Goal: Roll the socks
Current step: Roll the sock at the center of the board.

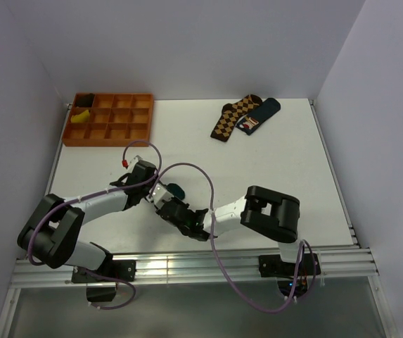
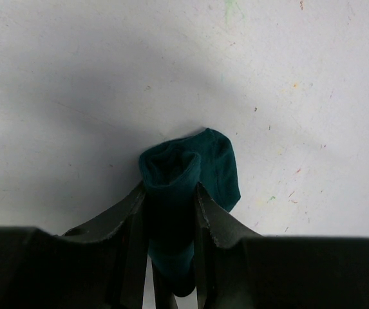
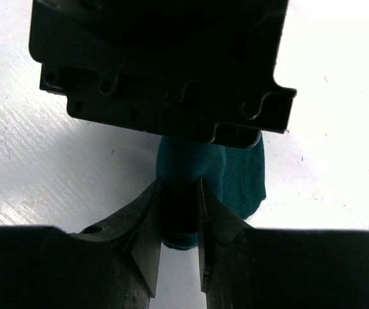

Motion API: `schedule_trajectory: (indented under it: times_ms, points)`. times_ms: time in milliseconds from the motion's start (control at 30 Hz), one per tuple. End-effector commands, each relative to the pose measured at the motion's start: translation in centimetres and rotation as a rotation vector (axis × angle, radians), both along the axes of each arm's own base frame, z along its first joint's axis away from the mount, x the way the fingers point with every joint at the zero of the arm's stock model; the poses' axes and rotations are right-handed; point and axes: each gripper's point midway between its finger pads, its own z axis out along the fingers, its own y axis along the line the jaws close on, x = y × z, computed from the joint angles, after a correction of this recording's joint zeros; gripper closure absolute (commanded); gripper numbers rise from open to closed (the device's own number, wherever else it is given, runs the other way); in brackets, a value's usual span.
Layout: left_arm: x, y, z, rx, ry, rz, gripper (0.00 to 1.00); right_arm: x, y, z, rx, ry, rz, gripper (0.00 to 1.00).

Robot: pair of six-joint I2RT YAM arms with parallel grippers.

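Note:
The socks [image 1: 176, 189] are a small dark teal bundle low on the white table, left of centre. Both grippers meet at it. In the left wrist view my left gripper [image 2: 170, 199] is shut on the socks [image 2: 215, 168], and a rolled tube of fabric bulges out past its fingertips. In the right wrist view my right gripper [image 3: 179, 206] pinches the near end of the socks [image 3: 239, 174] between its fingers. The black body of the left gripper [image 3: 158, 64] sits right above the bundle and hides its far part. From above, the left gripper [image 1: 160, 187] and the right gripper [image 1: 171, 203] almost touch.
An orange compartment tray [image 1: 108, 120] stands at the back left, with a yellow item [image 1: 80, 117] in one cell. A brown argyle sock [image 1: 233, 116] and a navy sock [image 1: 259, 116] lie at the back right. Purple cables loop over both arms.

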Motion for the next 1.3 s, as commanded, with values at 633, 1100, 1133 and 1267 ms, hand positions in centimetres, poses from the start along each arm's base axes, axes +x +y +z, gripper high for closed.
schedule_trajectory:
  times_ms: [633,1100,1133,1267]
  points:
    - [0.3,3.2,5.5,-0.066,-0.189,0.109,0.32,-1.7,-1.2,-3.3,0.252,0.695,0.162,1.00]
    - [-0.3,2.4,3.2,-0.128,-0.187,0.077,0.34,-0.8,-0.9,-2.4,0.450,1.090,0.147,1.00]
    - [-0.3,2.4,3.2,-0.129,-0.187,0.080,0.34,-0.7,-1.0,-2.5,0.458,1.099,0.141,1.00]
    - [-0.3,2.3,2.6,-0.126,-0.175,0.084,0.35,-0.5,-1.2,-2.9,0.490,1.148,0.121,1.00]
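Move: Both hands already grip the half-rolled green sock: its middle lies about 1 cm ahead of the left hand and 2 cm to its right, and about 3 cm ahead and 1 cm right of the right hand, roughly at finger height. From the left hand, the argyle sock lies some 31 cm ahead and 27 cm right, the wooden tray some 31 cm ahead and 26 cm left. The left fingers open and let go of the green sock, the hand rising about 5 cm clear, then shifting some 3 cm left and sinking again beside the roll, still open. The right hand keeps its pinch and, staying low and easing about 2 cm forward, turns the sock with its wrist, the fingers swinging counter-clockwise by some 50 degrees from pointing forward-left to pointing left while the hand also rolls. ##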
